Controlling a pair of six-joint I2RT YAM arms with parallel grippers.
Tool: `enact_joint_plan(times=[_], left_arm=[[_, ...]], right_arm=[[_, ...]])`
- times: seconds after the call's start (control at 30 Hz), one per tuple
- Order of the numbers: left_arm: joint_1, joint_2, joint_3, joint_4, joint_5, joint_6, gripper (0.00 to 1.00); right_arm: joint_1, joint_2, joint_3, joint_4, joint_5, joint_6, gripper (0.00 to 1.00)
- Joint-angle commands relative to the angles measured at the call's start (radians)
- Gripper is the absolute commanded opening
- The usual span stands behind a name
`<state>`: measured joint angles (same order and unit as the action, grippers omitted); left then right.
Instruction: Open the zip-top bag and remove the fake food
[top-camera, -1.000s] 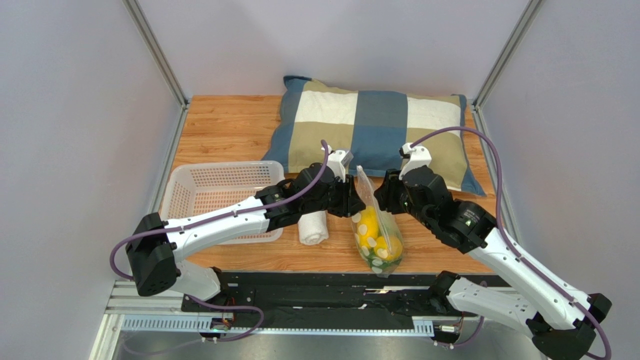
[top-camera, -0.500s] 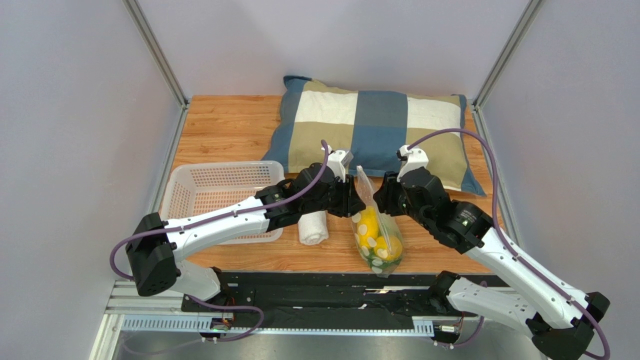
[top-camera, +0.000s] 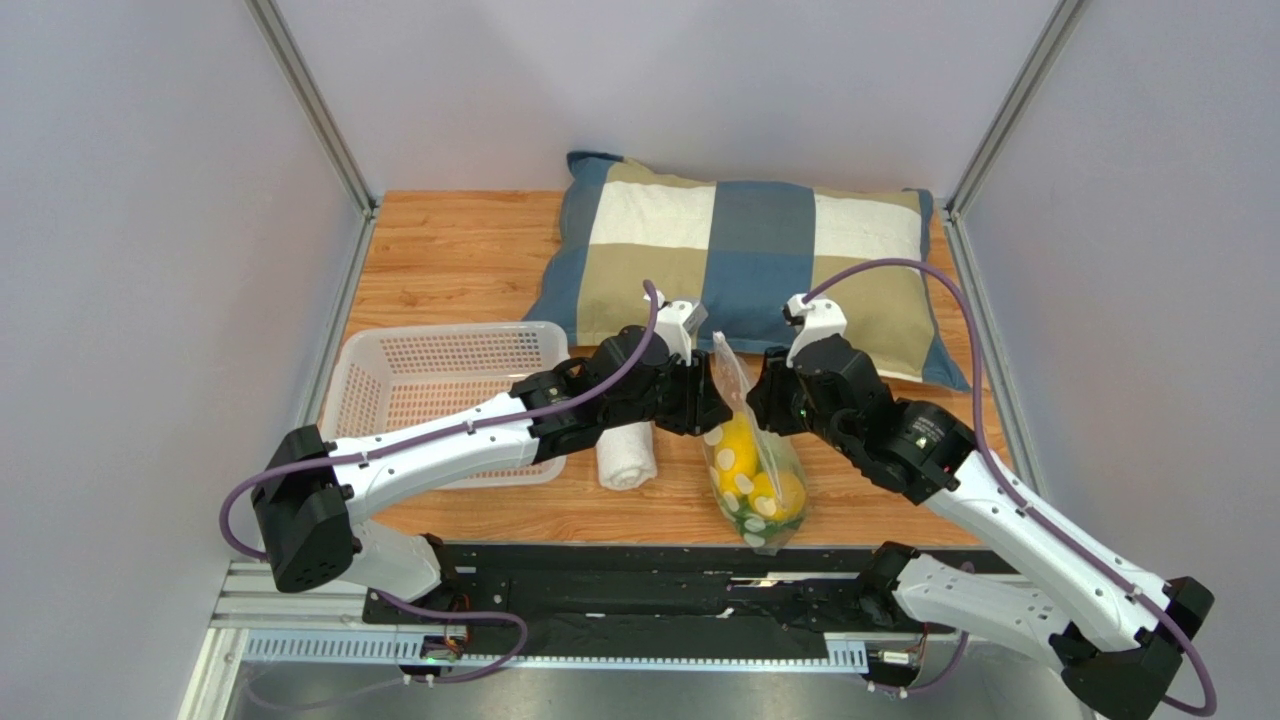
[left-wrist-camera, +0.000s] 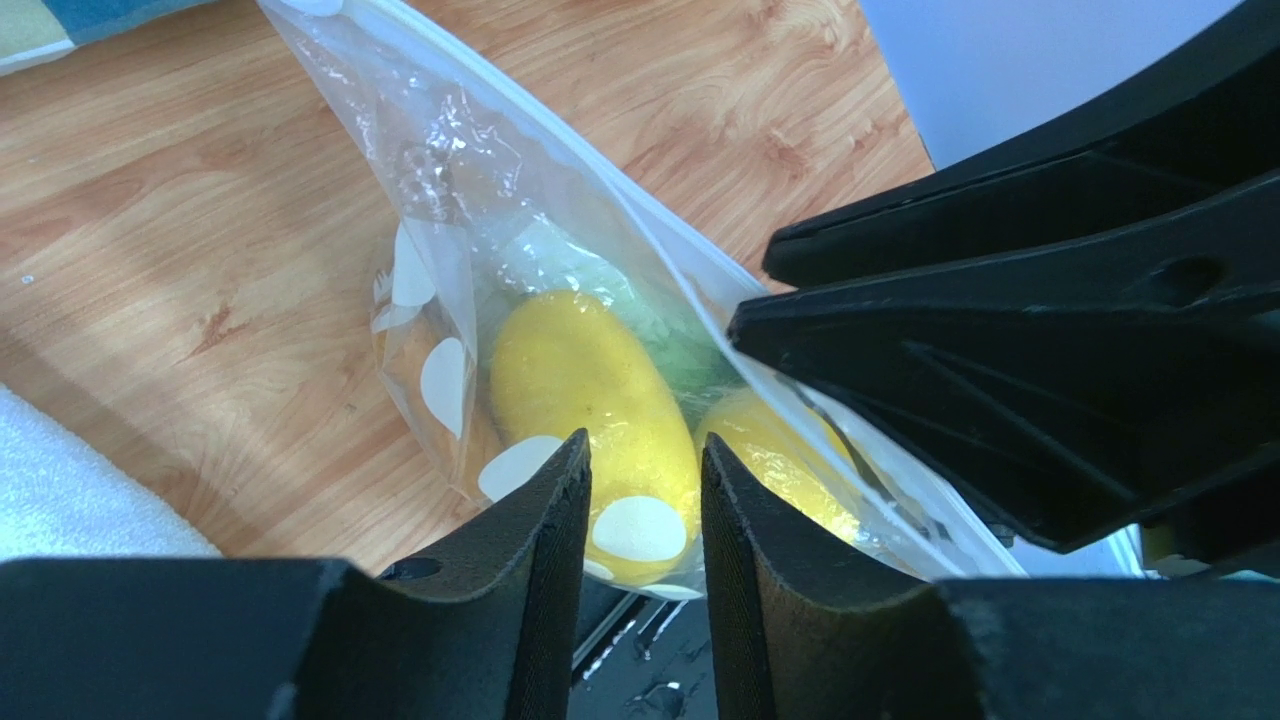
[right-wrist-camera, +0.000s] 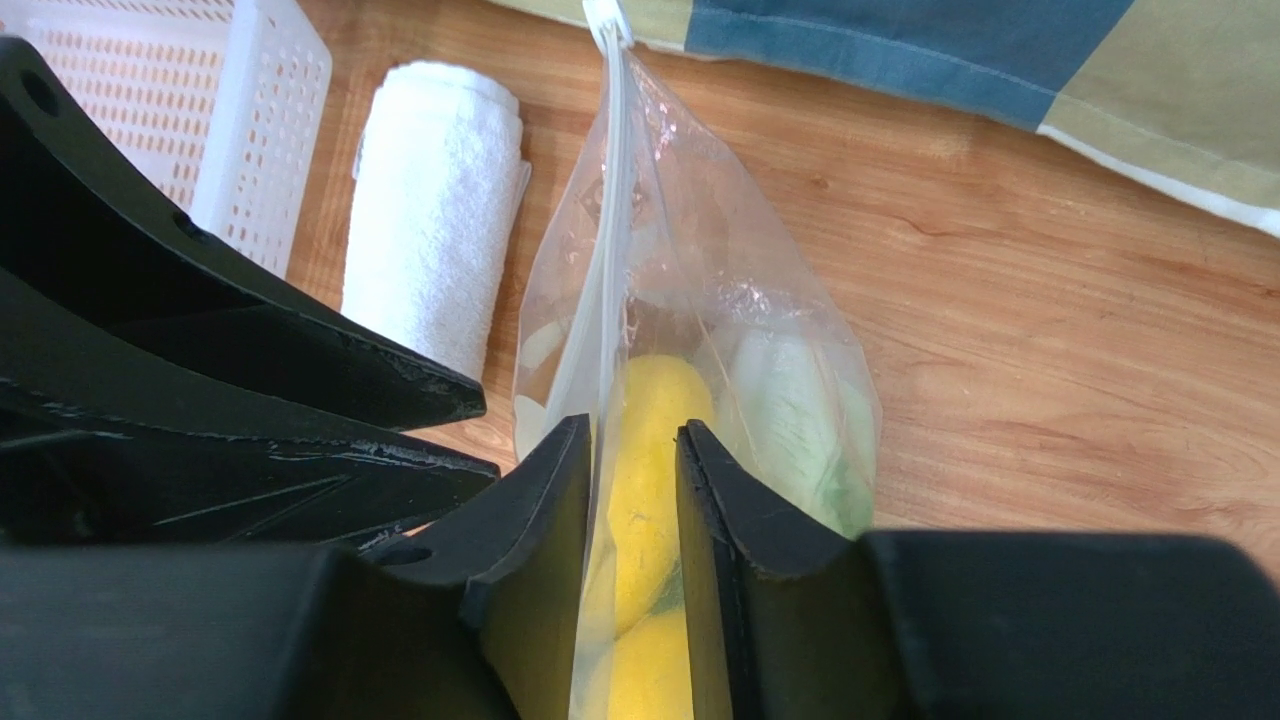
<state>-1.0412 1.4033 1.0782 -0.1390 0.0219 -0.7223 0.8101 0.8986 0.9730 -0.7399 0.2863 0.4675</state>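
Note:
The clear dotted zip-top bag (top-camera: 756, 477) stands tilted on the wooden table, its zip edge up between my two grippers. Inside it are yellow lemon-shaped fruits (left-wrist-camera: 579, 383) and the green-and-white leafy vegetable (right-wrist-camera: 789, 413). My left gripper (top-camera: 702, 402) is at the bag's left side. In the left wrist view its jaws (left-wrist-camera: 646, 450) stand narrowly apart, with the bag showing just beyond them. My right gripper (top-camera: 760, 399) is at the bag's right side. In the right wrist view its jaws (right-wrist-camera: 631, 438) stand narrowly apart astride the bag's rim (right-wrist-camera: 601, 300).
A rolled white towel (top-camera: 627, 455) lies just left of the bag, under the left arm. A white mesh basket (top-camera: 428, 393) stands at the left. A checked pillow (top-camera: 751, 255) lies across the back. The table's front edge is just below the bag.
My right gripper has moved a little down, its jaws closing. The left arm and the bag have stayed where they were.

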Motion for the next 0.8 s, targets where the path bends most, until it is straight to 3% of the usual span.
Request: enact_joint_plan(times=[0.0,0.17,0.27,0.3,0.43,0.53,0.77], left_arm=[[-0.011,-0.006,0.032,-0.005,0.019,0.038,0.39],[-0.016,0.011,0.049,-0.005,0.027,0.040,0.40],[-0.017,0.011,0.055,-0.002,0.042,0.034,0.50],[-0.017,0.007,0.055,0.002,0.046,0.031,0.52],[-0.017,-0.033,0.043,0.030,0.052,0.003,0.73],[-0.017,-0.064,0.031,0.023,-0.020,-0.066,0.82],[-0.017,0.049,0.157,-0.123,-0.062,-0.175,0.82]], right_arm=[[0.017,0.016,-0.016,-0.018,-0.024,-0.041,0.32],[0.027,0.011,-0.025,-0.058,0.024,-0.047,0.27],[0.027,0.010,-0.025,-0.044,-0.013,-0.047,0.13],[0.027,0.007,-0.028,-0.032,-0.030,-0.041,0.00],[0.027,-0.021,-0.051,0.062,-0.101,-0.018,0.00],[0.027,-0.038,-0.053,0.062,-0.090,-0.018,0.00],[0.026,-0.090,-0.069,0.063,-0.084,-0.013,0.00]])
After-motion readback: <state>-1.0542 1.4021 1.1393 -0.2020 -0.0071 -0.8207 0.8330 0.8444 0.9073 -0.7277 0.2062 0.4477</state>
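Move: The bag stands upright, and the stretch of its zip rim to be pinched lies about 2 cm below the right hand, 1 cm back and 1 cm left; the upper lemon is some 10 cm below, 3 cm back and 2 cm left. The lower lemon sits 9 cm back, 3 cm right and 11 cm down, the towel 15 cm left, 2 cm back and 15 cm down. From the left hand, that rim stretch is about 4 cm right, 2 cm back and 3 cm lower. The bag's zip rim, already running between the parted right fingers, gets pinched: the right hand sinks a bit over 2 cm and draws back about 1 cm, shuts fully on the rim, then eases back and up roughly 1 cm with it. Beside it the empty left hand slips back 1 cm, then rises some 2 cm and comes forward again while its fingers spread wide. ##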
